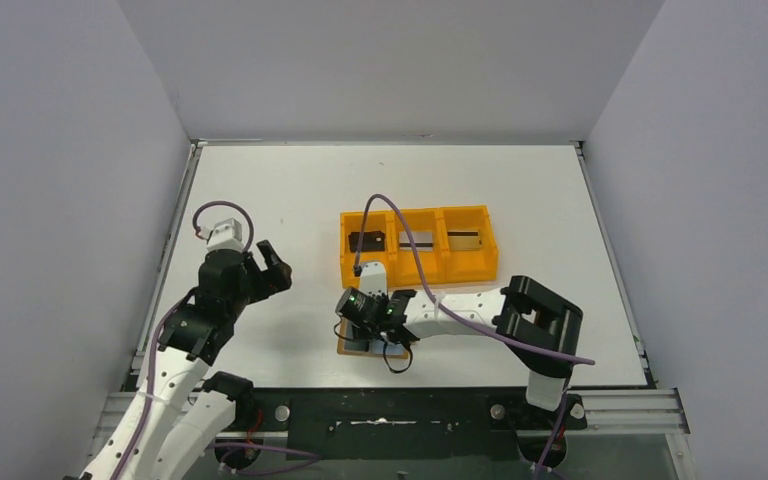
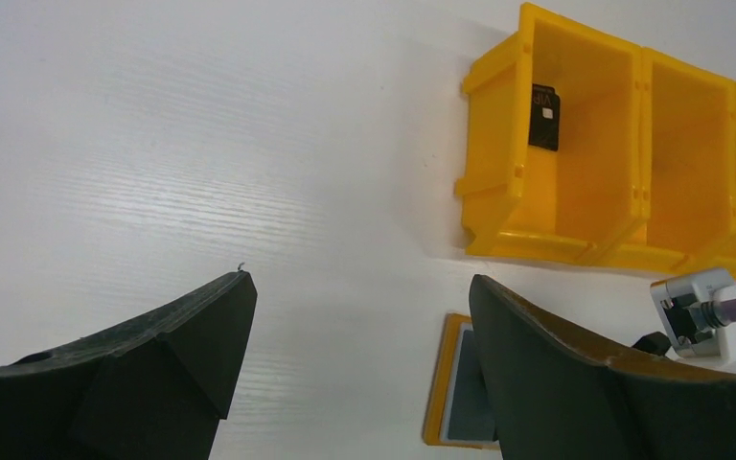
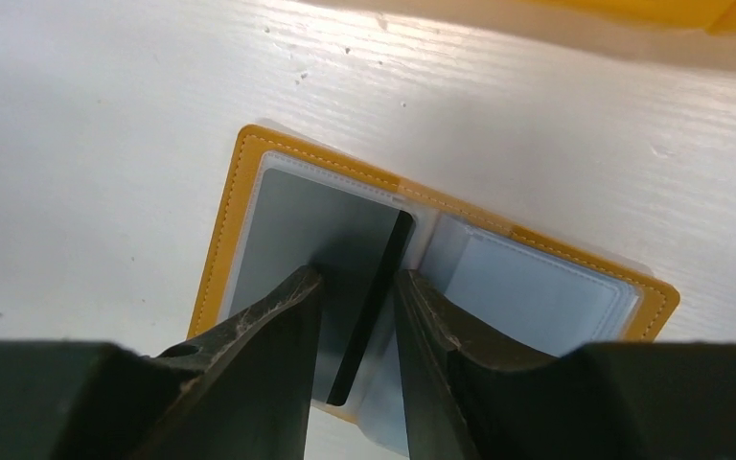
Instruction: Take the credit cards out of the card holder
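The tan-orange card holder [image 3: 218, 230] lies spread flat on the white table, also seen in the left wrist view [image 2: 446, 383] and partly under my right arm from above [image 1: 346, 348]. A dark stripe on the left credit card [image 3: 369, 307] runs beside the fold. My right gripper [image 3: 356, 276] is lowered over it, one finger on each side, partly apart; a gap shows on the left side. A grey card [image 3: 283, 216] fills the left pocket and a pale blue one [image 3: 537, 287] the right. My left gripper [image 2: 359, 280] hangs wide open and empty at the left [image 1: 270, 262].
An orange three-compartment tray [image 1: 415, 213] stands just behind the holder. A dark card [image 2: 544, 117] lies in its left compartment [image 1: 365, 241]. The other two compartments show a grey card and a gold one. White walls close the table's left, far and right sides.
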{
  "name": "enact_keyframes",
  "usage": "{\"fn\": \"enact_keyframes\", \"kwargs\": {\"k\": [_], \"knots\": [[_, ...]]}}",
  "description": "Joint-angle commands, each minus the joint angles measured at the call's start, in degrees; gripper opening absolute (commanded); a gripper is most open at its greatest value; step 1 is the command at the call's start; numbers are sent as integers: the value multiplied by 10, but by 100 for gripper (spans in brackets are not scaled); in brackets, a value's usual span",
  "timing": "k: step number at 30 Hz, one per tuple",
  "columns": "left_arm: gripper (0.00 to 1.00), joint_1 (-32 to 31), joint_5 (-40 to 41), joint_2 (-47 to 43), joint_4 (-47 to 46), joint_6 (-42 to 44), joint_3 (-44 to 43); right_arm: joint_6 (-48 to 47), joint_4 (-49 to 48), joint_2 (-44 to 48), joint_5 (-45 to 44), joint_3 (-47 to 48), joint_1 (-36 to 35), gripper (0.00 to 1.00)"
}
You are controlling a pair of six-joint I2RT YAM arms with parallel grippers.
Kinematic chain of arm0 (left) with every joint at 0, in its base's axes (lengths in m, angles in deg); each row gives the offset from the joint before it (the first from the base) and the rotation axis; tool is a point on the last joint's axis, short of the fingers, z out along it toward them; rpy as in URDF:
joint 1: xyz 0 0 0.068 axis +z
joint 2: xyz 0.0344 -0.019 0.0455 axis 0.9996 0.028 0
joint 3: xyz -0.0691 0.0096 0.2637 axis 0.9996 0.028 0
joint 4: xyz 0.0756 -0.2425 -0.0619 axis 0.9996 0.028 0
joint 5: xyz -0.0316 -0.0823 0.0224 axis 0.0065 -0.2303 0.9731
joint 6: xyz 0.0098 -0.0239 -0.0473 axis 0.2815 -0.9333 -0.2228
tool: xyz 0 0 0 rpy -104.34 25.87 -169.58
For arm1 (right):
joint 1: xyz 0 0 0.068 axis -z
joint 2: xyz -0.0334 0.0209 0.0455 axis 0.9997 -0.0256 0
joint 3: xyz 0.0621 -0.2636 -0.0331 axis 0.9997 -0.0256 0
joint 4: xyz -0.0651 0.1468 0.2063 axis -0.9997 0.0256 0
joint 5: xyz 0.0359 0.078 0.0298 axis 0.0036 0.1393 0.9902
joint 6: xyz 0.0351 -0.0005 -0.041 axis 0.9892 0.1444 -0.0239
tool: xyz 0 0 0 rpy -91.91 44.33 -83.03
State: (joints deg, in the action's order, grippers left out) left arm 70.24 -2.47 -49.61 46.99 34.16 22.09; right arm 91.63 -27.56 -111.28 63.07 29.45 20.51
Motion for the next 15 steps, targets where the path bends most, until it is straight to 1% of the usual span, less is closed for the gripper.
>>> {"fn": "enact_keyframes", "kwargs": {"k": [1,5,8,11,13,15], "knots": [[81,2,-116,33,-56,0,-5,-30,-33,46,-2,-36,-3,35],[76,-5,-213,68,-102,-28,29,-44,-76,75,5,-62,1,35],[67,-22,-260,82,-137,-49,53,-49,-122,110,21,-94,6,36],[62,-61,-259,86,-154,-72,71,-30,-144,151,19,-126,17,36],[61,-94,-253,86,-174,-96,87,3,-140,169,15,-146,27,39],[61,-132,-255,94,-205,-120,104,21,-164,190,32,-179,36,39]]}}
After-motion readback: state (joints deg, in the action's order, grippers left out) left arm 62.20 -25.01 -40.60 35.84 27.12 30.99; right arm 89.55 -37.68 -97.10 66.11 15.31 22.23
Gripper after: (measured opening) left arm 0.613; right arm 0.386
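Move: The open card holder lies some 20 cm to the right of the left gripper, 8 cm back and 15 cm below. The right gripper's tips are down at it, its middle about 2 cm to their right and 2 cm back. From the right gripper, the yellow bin's middle stands about 17 cm ahead and 12 cm to the right. The black card in the bin's left compartment lies some 18 cm straight ahead. Swing the left gripper about 10 cm right, down 6 cm and finally a little back, towards the card holder, turning it some 20 degrees clockwise, tipping it down and narrowing the fingers to a bit over half open. Meanwhile drag the right fingertips slightly right and back on the holder, then lift them off, still drifting right, the finger gap unchanged. ##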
